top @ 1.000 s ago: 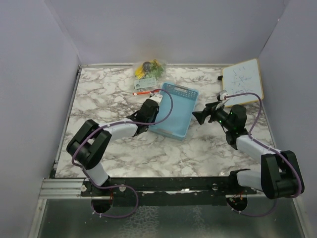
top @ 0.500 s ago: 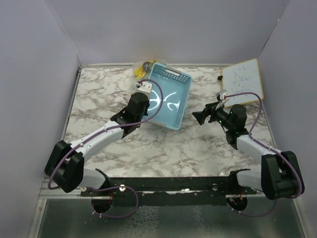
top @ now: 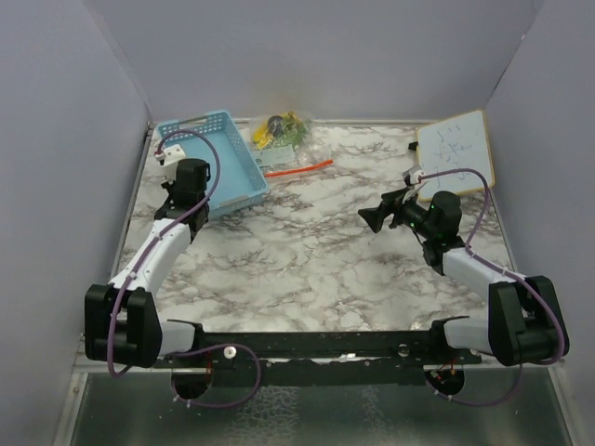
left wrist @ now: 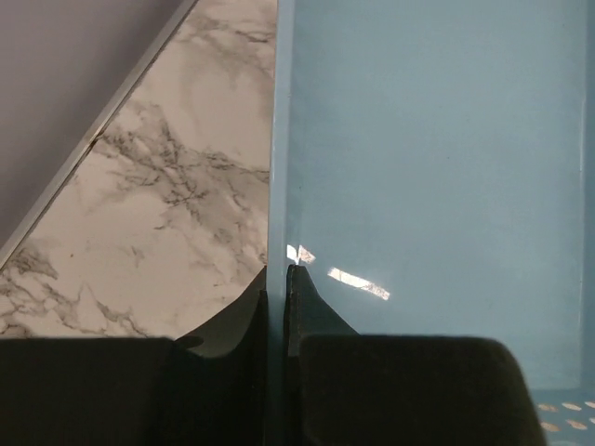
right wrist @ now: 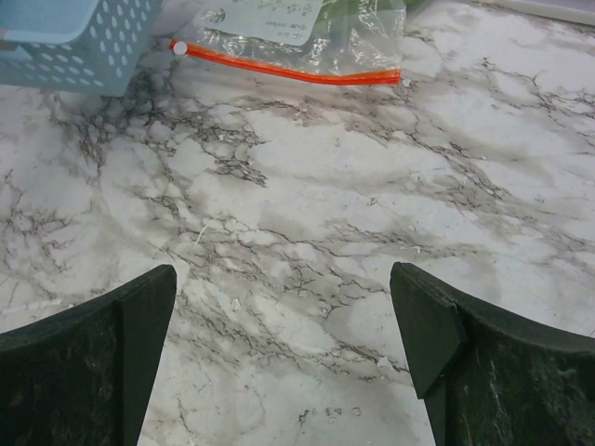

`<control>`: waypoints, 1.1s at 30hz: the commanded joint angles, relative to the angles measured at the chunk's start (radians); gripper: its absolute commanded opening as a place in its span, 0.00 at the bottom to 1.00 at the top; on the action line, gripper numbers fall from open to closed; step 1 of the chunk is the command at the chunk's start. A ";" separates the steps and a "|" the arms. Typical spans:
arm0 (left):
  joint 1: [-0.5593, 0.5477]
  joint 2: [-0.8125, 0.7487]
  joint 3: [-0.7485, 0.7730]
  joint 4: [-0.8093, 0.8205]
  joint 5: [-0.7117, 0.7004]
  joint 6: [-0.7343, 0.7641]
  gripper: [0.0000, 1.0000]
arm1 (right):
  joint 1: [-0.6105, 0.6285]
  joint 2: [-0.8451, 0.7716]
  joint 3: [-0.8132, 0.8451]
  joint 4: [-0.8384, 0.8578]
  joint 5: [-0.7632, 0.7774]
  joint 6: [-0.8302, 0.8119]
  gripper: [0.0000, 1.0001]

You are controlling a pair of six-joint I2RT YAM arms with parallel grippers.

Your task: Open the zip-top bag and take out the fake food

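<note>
The zip-top bag (top: 284, 147) lies flat at the back middle of the table, its orange-red zip strip (right wrist: 288, 72) facing the front. The fake food (top: 277, 128), green, yellow and dark pieces, shows through the clear plastic. My left gripper (left wrist: 277, 269) is shut on the thin side wall of the light-blue basket (top: 214, 160), which stands at the back left, just left of the bag. My right gripper (right wrist: 284, 288) hovers open over bare marble, well in front and to the right of the bag, with nothing between its fingers.
A small whiteboard (top: 456, 149) lies at the back right corner. The basket's corner (right wrist: 65, 37) sits close to the zip strip's left end. Grey walls close in the table on the left, back and right.
My left arm has swung the basket from the table's middle, over the bag, to the back left corner. The bag and its zip strip now show uncovered. The right arm has stayed put.
</note>
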 commanded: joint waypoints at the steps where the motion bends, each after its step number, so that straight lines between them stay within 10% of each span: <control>1: 0.095 0.038 -0.023 -0.008 -0.013 -0.106 0.00 | 0.005 -0.004 0.010 0.018 -0.024 0.003 0.99; 10: 0.164 0.166 0.008 -0.039 0.050 -0.103 0.03 | 0.005 0.002 0.017 0.020 -0.033 0.001 0.99; 15: 0.166 0.170 -0.028 -0.028 0.082 -0.140 0.79 | 0.005 0.001 0.010 0.027 -0.035 0.003 0.99; 17: 0.164 0.158 -0.032 -0.033 0.090 -0.154 0.93 | 0.005 0.000 0.007 0.030 -0.048 -0.005 0.99; 33: -0.037 0.037 0.122 -0.078 0.032 -0.137 0.96 | 0.005 0.092 0.122 -0.109 0.026 -0.011 0.99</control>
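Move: Gripping the blue basket by its left rim, the left hand has the basket's middle about 6 cm ahead, 7 cm to its right and a little below. The put-down spot on the bare table at the far left lies some 7 cm straight ahead and 15 cm below. The zip-top bag lies about 18 cm ahead and 22 cm to the right. From the idle right hand the put-down spot is roughly 40 cm left and 11 cm ahead. Carrying the held basket about 5 cm farther left and down some 8 cm, the left hand tips downward and swings about 10 degrees counter-clockwise. There it stops and opens wide, letting go of the rim, then rises about 6 cm and heads back right by roughly as much, over the basket towards the bag, fingers staying open. ##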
